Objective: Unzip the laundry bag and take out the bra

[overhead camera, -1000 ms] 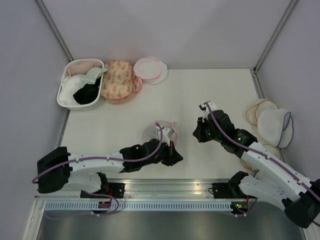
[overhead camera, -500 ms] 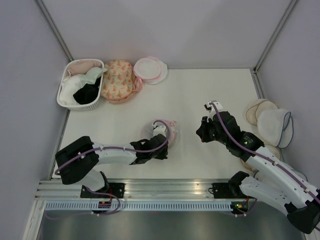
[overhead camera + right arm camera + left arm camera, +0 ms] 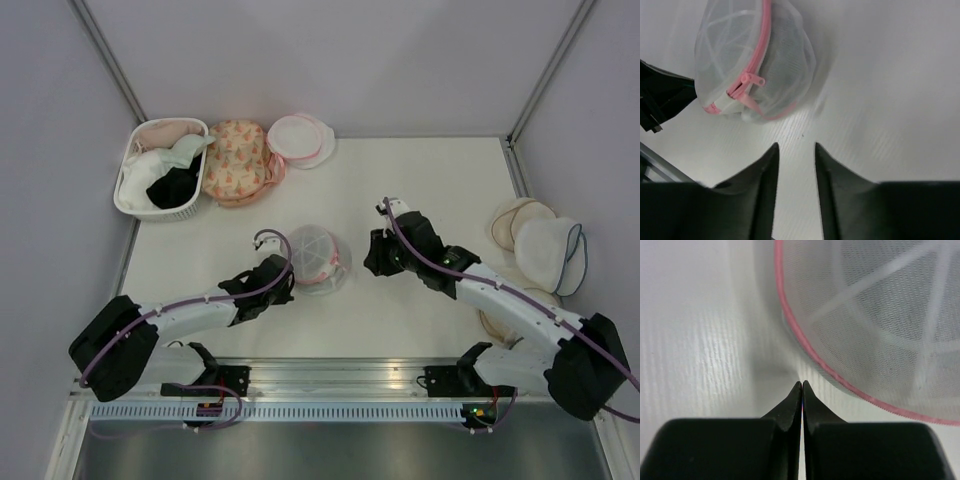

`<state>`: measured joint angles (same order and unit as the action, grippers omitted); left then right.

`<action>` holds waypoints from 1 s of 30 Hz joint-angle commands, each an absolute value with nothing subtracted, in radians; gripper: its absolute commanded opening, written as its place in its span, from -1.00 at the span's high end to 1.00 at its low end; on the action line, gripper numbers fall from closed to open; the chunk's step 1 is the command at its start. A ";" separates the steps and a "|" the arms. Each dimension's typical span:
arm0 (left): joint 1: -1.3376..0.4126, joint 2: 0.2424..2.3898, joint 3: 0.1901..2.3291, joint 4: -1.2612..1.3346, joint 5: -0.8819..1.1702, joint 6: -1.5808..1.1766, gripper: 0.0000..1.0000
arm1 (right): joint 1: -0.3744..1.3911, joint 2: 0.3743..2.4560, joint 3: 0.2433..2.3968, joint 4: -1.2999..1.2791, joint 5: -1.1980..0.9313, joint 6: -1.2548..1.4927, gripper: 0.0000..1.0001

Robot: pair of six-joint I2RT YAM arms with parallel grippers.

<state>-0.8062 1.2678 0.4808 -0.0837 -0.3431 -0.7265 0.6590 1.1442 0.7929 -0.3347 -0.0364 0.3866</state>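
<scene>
The laundry bag [image 3: 316,258], a white mesh dome with pink zip edging, lies at the table's middle. Nothing dark shows inside it. Its pink zip pull [image 3: 754,80] faces the right wrist view, on the bag [image 3: 782,60]. My left gripper [image 3: 284,272] is shut and empty, its tips [image 3: 802,383] just short of the bag's pink rim [image 3: 805,342]. My right gripper [image 3: 371,258] hovers to the right of the bag, its jaws [image 3: 796,145] partly open with only bare table between them. A black garment lies in the basket.
A white basket [image 3: 128,196] with pale garments stands at the back left. Beside it lie a peach floral dome bag [image 3: 235,160] and a round white bag [image 3: 298,138]. White domes with blue edging [image 3: 548,252] sit at the right edge.
My left arm has drawn back leftwards off the bag, leaving it uncovered. My right arm has moved left towards the bag and its jaws have parted.
</scene>
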 commanded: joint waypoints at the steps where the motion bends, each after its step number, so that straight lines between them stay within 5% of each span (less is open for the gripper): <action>1: -0.753 1.238 0.488 -0.084 -0.370 -0.646 0.95 | 0.661 1.268 0.905 -0.169 -0.107 0.354 0.08; 3: -0.735 1.241 0.508 -0.077 -0.364 -0.617 0.96 | 0.661 1.365 0.971 -0.137 -0.141 0.362 -0.37; 6: -0.697 1.250 0.551 -0.068 -0.351 -0.582 0.95 | 0.663 1.475 1.038 -0.110 -0.190 0.368 -0.53; 16: -0.546 1.377 0.708 0.026 -0.227 -0.491 0.95 | 0.661 1.571 1.040 -0.034 -0.164 0.416 -0.58; 30: -0.450 1.516 0.934 0.069 -0.066 -0.486 0.95 | 0.660 1.270 0.847 -0.070 -0.057 0.439 -0.68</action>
<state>-0.4709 1.5719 0.8787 0.0322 -0.1062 -0.5274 0.6590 1.3521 0.8707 -0.0853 -0.1059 0.4267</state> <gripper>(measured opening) 0.023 0.828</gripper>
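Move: The laundry bag's middle lies about 10 cm ahead of my left hand and 8 cm to its right, near its height; the zip pull is some 8 cm ahead and 13 cm right of it. From my right hand the zip pull is about 3 cm ahead, 7 cm left and 9 cm down, the bag's middle 5 cm ahead and 12 cm left. The orange-print bag sits roughly 34 cm ahead and 14 cm left of my left hand. I swing my closed left hand slightly left, then some 15 cm forward past the laundry bag's left side, rising about 6 cm. Meanwhile my right hand spreads its partly open fingers wide and reaches about 10 cm forward-left to the bag's zip side, dipping slightly, then draws back a few centimetres and rises, ending nearer the bag than it began. ##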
